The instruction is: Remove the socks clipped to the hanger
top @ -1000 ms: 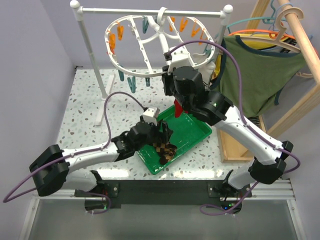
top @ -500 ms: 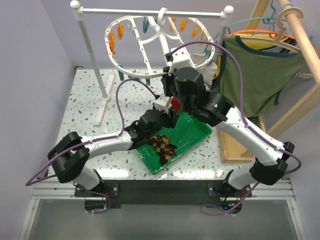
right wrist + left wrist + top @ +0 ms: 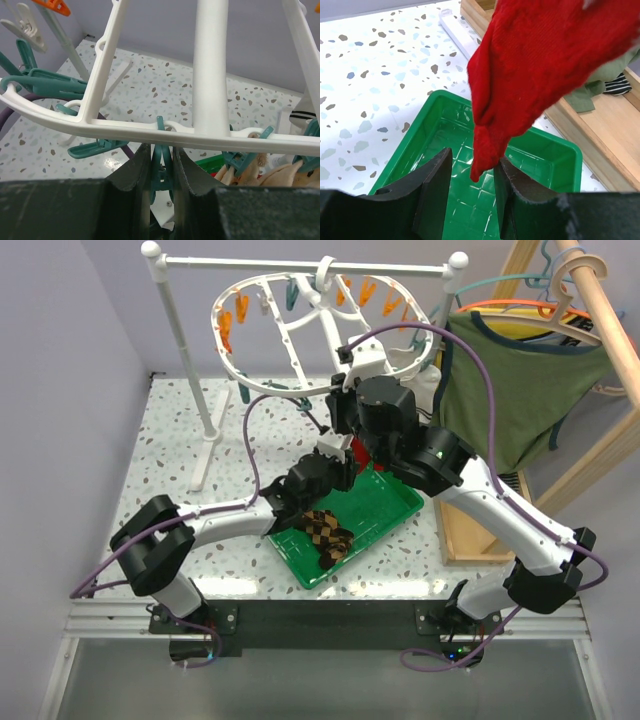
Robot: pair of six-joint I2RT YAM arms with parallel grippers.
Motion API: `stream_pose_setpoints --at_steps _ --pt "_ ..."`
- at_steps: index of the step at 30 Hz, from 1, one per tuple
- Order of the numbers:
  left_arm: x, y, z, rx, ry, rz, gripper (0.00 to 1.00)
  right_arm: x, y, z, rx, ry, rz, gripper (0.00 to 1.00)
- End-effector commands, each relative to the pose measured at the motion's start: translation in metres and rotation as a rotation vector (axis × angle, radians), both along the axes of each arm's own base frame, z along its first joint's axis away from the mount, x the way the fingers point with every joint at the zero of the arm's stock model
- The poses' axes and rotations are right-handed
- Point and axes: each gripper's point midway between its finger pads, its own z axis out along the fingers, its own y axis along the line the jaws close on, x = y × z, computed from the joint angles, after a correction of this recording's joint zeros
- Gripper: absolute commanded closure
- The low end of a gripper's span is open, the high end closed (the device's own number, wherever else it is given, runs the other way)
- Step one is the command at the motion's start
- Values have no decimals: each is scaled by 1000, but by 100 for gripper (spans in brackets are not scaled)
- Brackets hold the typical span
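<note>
The white oval hanger (image 3: 300,350) hangs from the rail with orange and teal pegs. A red sock (image 3: 348,448) dangles from its near rim over the green tray (image 3: 395,505). My left gripper (image 3: 473,159) stands open round the toe of the red sock (image 3: 530,65): the right finger touches it and a gap remains on the left. My right gripper (image 3: 161,155) is shut on a teal clothespin (image 3: 161,172) just under the hanger's rim (image 3: 150,131). Brown checkered socks (image 3: 325,532) lie in the tray. A cream sock (image 3: 280,175) hangs clipped at the right.
The white rail stand (image 3: 185,370) rises at the back left. An olive-green top (image 3: 520,390) hangs on coloured hangers from a wooden frame (image 3: 600,320) at the right. A wooden ledge (image 3: 600,125) borders the tray's (image 3: 555,150) right side.
My left arm has risen from the tray toward the back, up to the red sock, and its jaws have narrowed round the toe. The right gripper has stayed on the clothespin, shifting slightly.
</note>
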Motion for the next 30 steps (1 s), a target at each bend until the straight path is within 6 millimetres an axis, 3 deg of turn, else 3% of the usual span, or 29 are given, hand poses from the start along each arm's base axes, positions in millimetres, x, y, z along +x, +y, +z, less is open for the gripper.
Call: stream_pose_setpoints --at_steps 1,3,10,16,23,30 --pt "12 -13 42 -101 -76 -12 57 -9 1 7 29 6 35 99" --pt "13 -16 44 -108 -80 -18 63 -10 1 7 30 9 38 98" --pt "7 -20 48 -124 -72 -61 100 -10 3 4 29 23 46 96" --pt "-6 -19 51 -153 -52 -103 100 -13 6 0 31 45 59 91" --pt "-44 -26 51 -251 53 -251 100 -20 -2 -10 -9 113 49 66" --pt "-74 -39 52 -310 153 -397 100 -31 -19 -13 -53 172 25 56"
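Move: The toe of the hanging red sock is already between the left hand's half-open fingers; the sock's middle is about 7 cm above that hand, some 2 cm ahead and 4 cm right. The green tray's middle lies roughly 20 cm below, 5 cm back and 2 cm left. The right hand holds a teal clip at its fingertips, with the sock's middle about 12 cm below it and 6 cm right, level fore and aft; the next clip sits 5 cm right and 2 cm ahead, at the same height. The left hand eases up about 2 cm and slightly right while its fingers shut on the toe of the red sock, then draws some 5 cm back with the sock pinched, still rising and drifting right as the wrist swings clockwise and rolls, about 20 degrees in all. The right hand all but holds still, squeezing the clip's handles under the hanger rim, then late on spreads its fingers to let go of the clip and backs off 1 to 2 cm, tipping slightly down. ##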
